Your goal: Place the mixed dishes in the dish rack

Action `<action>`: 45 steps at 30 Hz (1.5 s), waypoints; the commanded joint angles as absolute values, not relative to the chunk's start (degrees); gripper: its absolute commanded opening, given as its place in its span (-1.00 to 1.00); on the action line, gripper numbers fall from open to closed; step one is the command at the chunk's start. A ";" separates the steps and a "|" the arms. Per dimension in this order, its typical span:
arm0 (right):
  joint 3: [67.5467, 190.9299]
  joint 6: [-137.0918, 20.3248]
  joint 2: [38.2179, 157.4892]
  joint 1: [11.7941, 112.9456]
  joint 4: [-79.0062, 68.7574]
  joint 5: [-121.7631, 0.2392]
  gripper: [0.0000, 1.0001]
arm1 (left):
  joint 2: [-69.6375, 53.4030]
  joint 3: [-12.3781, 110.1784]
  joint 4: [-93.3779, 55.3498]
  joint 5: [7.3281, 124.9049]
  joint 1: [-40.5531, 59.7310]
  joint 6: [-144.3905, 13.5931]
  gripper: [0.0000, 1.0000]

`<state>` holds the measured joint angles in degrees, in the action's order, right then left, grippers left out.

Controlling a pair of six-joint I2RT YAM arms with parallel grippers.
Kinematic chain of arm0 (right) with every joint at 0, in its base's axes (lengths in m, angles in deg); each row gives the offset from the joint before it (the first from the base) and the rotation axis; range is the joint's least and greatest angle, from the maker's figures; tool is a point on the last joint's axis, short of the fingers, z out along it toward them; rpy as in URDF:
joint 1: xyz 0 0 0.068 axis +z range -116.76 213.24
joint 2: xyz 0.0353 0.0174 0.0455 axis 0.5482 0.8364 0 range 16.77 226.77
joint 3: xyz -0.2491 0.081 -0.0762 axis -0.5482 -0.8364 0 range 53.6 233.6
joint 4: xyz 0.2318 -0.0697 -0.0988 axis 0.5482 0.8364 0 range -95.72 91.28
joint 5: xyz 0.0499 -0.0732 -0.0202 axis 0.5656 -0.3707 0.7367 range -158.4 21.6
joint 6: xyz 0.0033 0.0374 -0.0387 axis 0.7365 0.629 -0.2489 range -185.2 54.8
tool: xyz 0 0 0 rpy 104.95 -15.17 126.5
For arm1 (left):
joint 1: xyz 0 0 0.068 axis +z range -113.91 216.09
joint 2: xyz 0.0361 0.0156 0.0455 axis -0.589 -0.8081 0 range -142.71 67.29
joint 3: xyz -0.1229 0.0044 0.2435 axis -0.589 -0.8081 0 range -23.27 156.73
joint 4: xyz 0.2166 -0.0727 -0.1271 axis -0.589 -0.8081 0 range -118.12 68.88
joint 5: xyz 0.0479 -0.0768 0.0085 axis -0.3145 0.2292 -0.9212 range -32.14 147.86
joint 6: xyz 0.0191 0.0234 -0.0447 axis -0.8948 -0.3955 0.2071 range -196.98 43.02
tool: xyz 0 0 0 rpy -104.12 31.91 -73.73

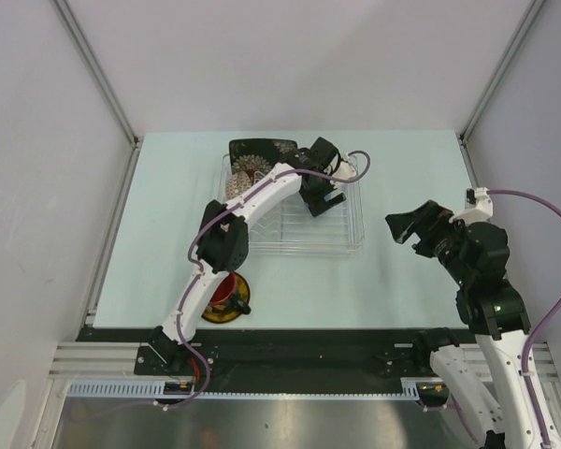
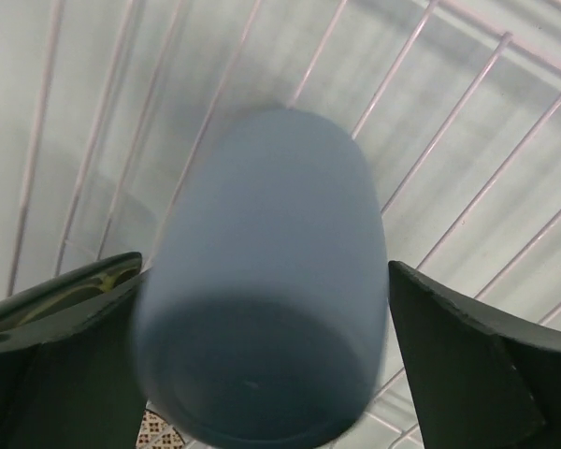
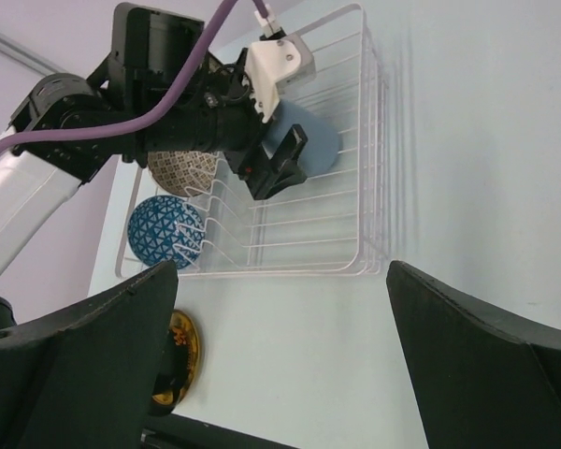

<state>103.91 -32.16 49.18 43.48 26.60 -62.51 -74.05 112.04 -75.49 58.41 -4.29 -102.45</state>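
The dish rack (image 1: 348,236) stands mid-table. My left gripper (image 1: 325,192) hangs over its right half, open, with a plain blue-grey cup (image 2: 266,281) blurred between the fingers and a narrow gap at the right finger (image 2: 467,355). That cup (image 3: 310,140) lies against the rack wires (image 2: 449,131). In the rack's left end sit a black square plate (image 1: 262,150), the beige netted bowl (image 3: 182,168) and the blue patterned bowl (image 3: 164,232). The red mug (image 1: 224,288) rests on the yellow saucer (image 1: 234,309) in front of the rack. My right gripper (image 1: 404,224) is open and holds nothing.
The left arm's elbow (image 1: 224,238) arches over the rack's front-left corner, just above the mug and saucer. Grey walls and metal posts close in the table on three sides. The right gripper (image 3: 282,267) hovers over bare table to the right of the rack (image 3: 355,187).
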 commanded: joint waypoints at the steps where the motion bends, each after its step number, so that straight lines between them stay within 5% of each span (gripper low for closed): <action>1: 103.09 -31.01 48.85 46.06 24.08 -62.95 0.99 | -71.67 111.03 -72.18 58.03 -4.52 -102.64 0.99; 31: 100.54 -31.53 51.92 61.98 24.07 -75.87 0.99 | -63.07 111.82 -64.09 64.44 -3.38 -98.51 0.99; 37: 100.89 -34.60 58.86 66.28 23.98 -78.42 1.00 | -56.56 111.73 -68.05 67.43 -2.24 -96.76 0.99; 45: 116.22 -42.95 87.71 91.40 30.92 -103.97 1.00 | -35.94 102.52 -73.23 74.90 9.88 -91.13 0.99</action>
<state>105.68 -37.08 74.57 81.47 27.64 -87.91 -49.26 106.31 -69.89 70.17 2.57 -94.91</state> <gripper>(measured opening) 0.995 0.995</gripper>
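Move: Standing between the left hand's open fingers, the blue cup is about 2 cm ahead, 1 cm left and 2 cm lower. From that hand, the black plate stands some 8 cm ahead and 12 cm left, level, and the brown bowl 3 cm ahead, 18 cm left and 2 cm lower. From the right hand, the red mug lies about 32 cm left, level fore and aft, 25 cm lower; the cup is 23 cm ahead, 10 cm left, 23 cm lower. Backing off the released blue cup, the left hand keeps its fingers open and eases a little up, forward and right, then climbs fast to about 18 cm above its start, its fingertips swinging out to the right. The empty right hand goes about 10 cm left, drifting first and then speeding up, and sinks as much in front of the rack towards the red mug's side, turning left and tipping down, fingers open. ##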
